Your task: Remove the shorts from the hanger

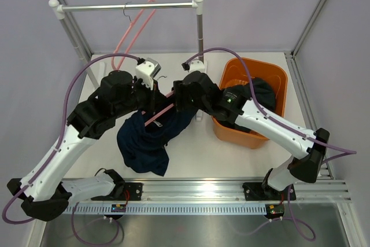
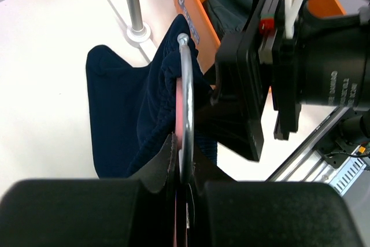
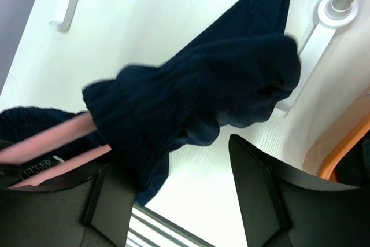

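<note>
Dark navy shorts (image 1: 145, 143) hang bunched from a pink hanger (image 1: 162, 112) low over the white table, their legs slumped on the tabletop. My left gripper (image 1: 152, 101) is shut on the hanger (image 2: 184, 85), whose metal loop and pink edge are pinched between the jaws (image 2: 185, 143), with the shorts (image 2: 121, 114) draped beyond. My right gripper (image 1: 178, 100) faces it from the right. Seen from the right wrist, that gripper (image 3: 173, 160) is open. The gathered waistband (image 3: 191, 96) lies against its left finger (image 3: 110, 201), and the pink hanger (image 3: 52, 143) shows at the left.
An orange basket (image 1: 272, 76) at the right holds a dark garment (image 1: 261, 92). A clothes rail (image 1: 127, 7) stands at the back with a second pink hanger (image 1: 136, 24) on it; its right post (image 1: 199, 33) and foot (image 2: 139, 32) are close to both grippers.
</note>
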Controlling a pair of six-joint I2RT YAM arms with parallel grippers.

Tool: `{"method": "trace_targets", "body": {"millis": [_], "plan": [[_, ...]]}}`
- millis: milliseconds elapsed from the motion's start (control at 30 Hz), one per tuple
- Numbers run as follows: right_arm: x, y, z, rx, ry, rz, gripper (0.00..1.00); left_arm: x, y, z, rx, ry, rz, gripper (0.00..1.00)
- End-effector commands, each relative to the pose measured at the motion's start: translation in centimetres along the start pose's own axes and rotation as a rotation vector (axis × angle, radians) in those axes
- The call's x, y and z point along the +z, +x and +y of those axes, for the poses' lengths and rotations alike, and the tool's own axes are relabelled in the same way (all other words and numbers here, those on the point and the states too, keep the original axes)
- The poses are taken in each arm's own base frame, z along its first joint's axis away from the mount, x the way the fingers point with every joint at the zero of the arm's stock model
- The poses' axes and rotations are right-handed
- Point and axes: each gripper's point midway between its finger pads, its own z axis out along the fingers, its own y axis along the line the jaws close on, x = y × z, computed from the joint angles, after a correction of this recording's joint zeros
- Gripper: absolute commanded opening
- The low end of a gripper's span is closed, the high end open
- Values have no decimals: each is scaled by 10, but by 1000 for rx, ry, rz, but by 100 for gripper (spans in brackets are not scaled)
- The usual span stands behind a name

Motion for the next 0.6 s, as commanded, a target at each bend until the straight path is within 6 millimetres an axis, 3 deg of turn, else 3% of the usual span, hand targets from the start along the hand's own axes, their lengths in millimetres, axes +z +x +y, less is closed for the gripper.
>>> {"method": "trace_targets", "body": {"millis": [0, 133, 233, 267, 400, 567], "plan": [[-6, -31, 8, 48, 12, -97, 67, -13, -18, -14, 5, 65, -85, 0], [-6, -39, 3, 57, 50, -125, 57, -16, -11, -14, 12, 64, -68, 0], [-7, -41, -4, 50, 87, -136, 40, -18, -7, -16, 16, 74, -65, 0], [-5, -40, -5, 46, 101, -135, 28, -19, -6, -18, 16, 82, -65, 0], [-7, -49, -20, 37, 191, -163, 8, -23, -1, -18, 28, 85, -49, 0], [-10, -61, -33, 21, 271, -180, 4, -34, 8, -18, 38, 88, -37, 0]]}}
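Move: The navy shorts' waistband hangs just beside my open right fingers, about 2 cm ahead, 3 cm to the left and roughly level. The near rack post's foot is some 15 cm ahead, 8 cm to the right and 26 cm below; the orange basket's middle lies about 8 cm ahead, 27 cm to the right and 20 cm down. From my left hand, still gripping the pink hanger, that waistband is roughly 6 cm ahead, 5 cm right and 6 cm lower. I shut my right fingers on the waistband, easing about 2 cm forward and 2 cm up onto its edge, then edging slightly right while my wrist turns some 10 degrees, mostly clockwise. Meanwhile my left hand keeps its grip on the hanger and draws it back a centimetre or two, away from my right hand. ##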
